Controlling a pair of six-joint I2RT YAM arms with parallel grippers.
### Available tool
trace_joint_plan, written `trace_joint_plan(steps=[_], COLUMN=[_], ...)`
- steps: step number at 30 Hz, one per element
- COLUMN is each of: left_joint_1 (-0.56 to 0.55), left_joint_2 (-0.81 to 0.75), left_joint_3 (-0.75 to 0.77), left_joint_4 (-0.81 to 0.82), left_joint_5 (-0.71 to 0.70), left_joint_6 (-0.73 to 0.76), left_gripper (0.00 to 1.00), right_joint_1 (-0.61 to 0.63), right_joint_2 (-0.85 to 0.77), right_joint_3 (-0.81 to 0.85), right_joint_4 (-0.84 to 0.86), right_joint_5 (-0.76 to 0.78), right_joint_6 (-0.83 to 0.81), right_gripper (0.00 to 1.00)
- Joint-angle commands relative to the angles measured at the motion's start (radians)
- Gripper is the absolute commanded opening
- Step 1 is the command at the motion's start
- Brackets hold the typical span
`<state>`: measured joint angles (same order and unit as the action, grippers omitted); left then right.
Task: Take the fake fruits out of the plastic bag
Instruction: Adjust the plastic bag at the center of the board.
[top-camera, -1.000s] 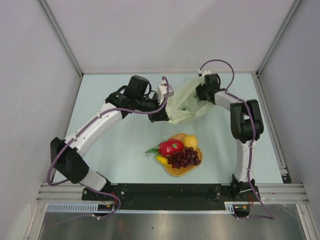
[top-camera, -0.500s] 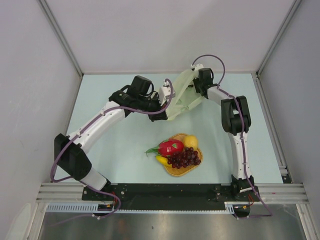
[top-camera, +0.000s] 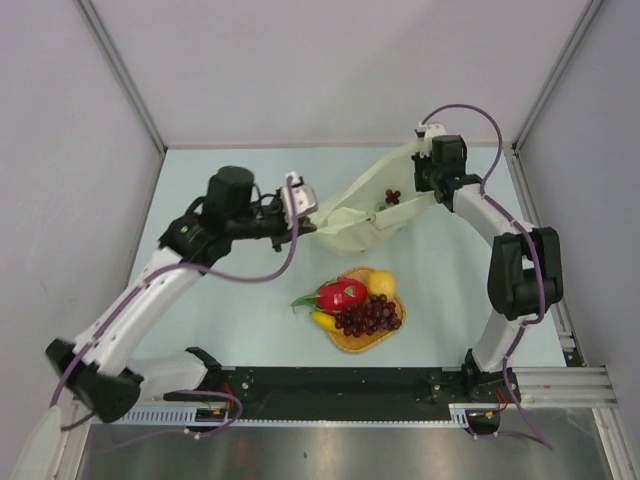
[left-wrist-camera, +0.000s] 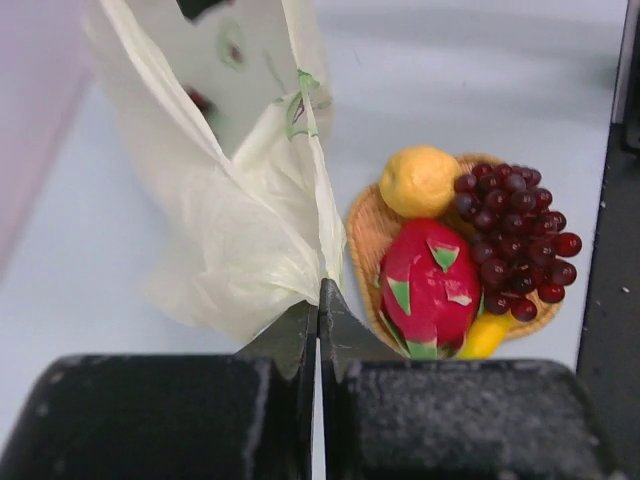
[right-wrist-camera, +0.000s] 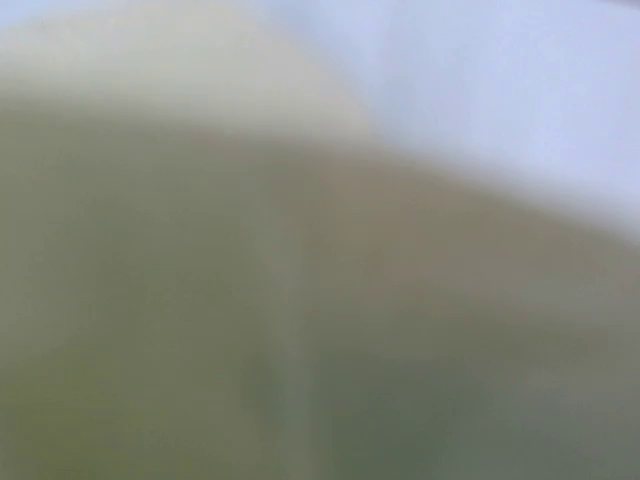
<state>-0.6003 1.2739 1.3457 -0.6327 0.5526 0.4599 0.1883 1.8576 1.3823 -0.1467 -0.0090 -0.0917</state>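
The plastic bag (top-camera: 365, 215) hangs stretched in the air between my two grippers at the back of the table. My left gripper (top-camera: 306, 222) is shut on its left end; in the left wrist view the jaws (left-wrist-camera: 320, 292) pinch a thin fold of the film (left-wrist-camera: 240, 200). My right gripper (top-camera: 424, 183) is shut on the bag's right end, and its wrist view is filled with blurred bag (right-wrist-camera: 300, 300). A small dark red cluster (top-camera: 392, 197) shows through the bag. The dragon fruit (top-camera: 341, 295), lemon (top-camera: 381, 284), grape bunch (top-camera: 371, 315) and banana (top-camera: 323, 321) lie together below.
The four fruits rest on a round orange woven mat (top-camera: 356, 343) near the table's front centre, seen also in the left wrist view as the mat (left-wrist-camera: 365, 232). Grey walls close the table on three sides. The arms' base rail (top-camera: 340, 385) runs along the near edge.
The right gripper has shut on the bag. The left arm has pulled left and the right arm right, so the bunched bag is now drawn out between them.
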Motion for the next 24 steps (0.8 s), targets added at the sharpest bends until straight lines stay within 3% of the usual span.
trace_joint_plan(steps=[1,5,12,15,19,24], left_joint_1=[-0.009,-0.009,-0.015,-0.016,-0.016,-0.016], left_joint_2=[-0.114,-0.064,-0.067,-0.082,-0.094,-0.064], left_joint_3=[-0.132,-0.103,-0.209,-0.269,-0.318,-0.335], left_joint_4=[0.177,0.142,0.189,0.174,0.169,0.151], left_joint_5=[-0.046,-0.03,-0.069,-0.124,-0.233,-0.307], left_joint_6=[0.091,0.056,0.046,0.123,0.22,0.365], left_gripper=[0.0,0.0,0.0,0.0,0.0,0.0], right_joint_1=[0.094,0.143,0.158,0.175,0.224,0.255], right_joint_2=[-0.068,-0.025,-0.023,-0.096,-0.211,-0.302], right_joint_3=[-0.042,-0.042,-0.089,-0.192,-0.357,-0.451], right_joint_4=[0.038,0.056,0.029,0.035,0.055,0.136], right_joint_5=[-0.075,-0.039,-0.017,0.007,0.041,0.082], right_joint_6=[0.027,0.017,-0.026,-0.023,-0.019,-0.017], right_gripper=[0.0,0.02,0.47,0.57,0.61,0.61])
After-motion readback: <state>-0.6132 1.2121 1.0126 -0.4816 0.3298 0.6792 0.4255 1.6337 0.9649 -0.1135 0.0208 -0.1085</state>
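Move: The middle of the board, where the plastic bag is wanted, lies about 15 cm back, 19 cm left and 12 cm below the right hand, which still grips the bag's far right rim. The grapes left in the bag are some 7 cm to this hand's left, straight level, 9 cm lower. The fruit basket lies about 30 cm back and 14 cm left. From the left hand, still holding the other rim, the board's middle is some 11 cm ahead, 5 right, 27 below, and the basket 6 cm back, 11 right. Swing the right gripper up and left with its end of the rim. As it starts down, open its fingers and let the rim go, then sink and draw back some 13 cm over the bag's open inside, towards the board's middle. Lift the left gripper briefly, then lower it to about 10 cm below its start and ease it left, rolling the wrist some 15 degrees and keeping its pinch on the bag. ##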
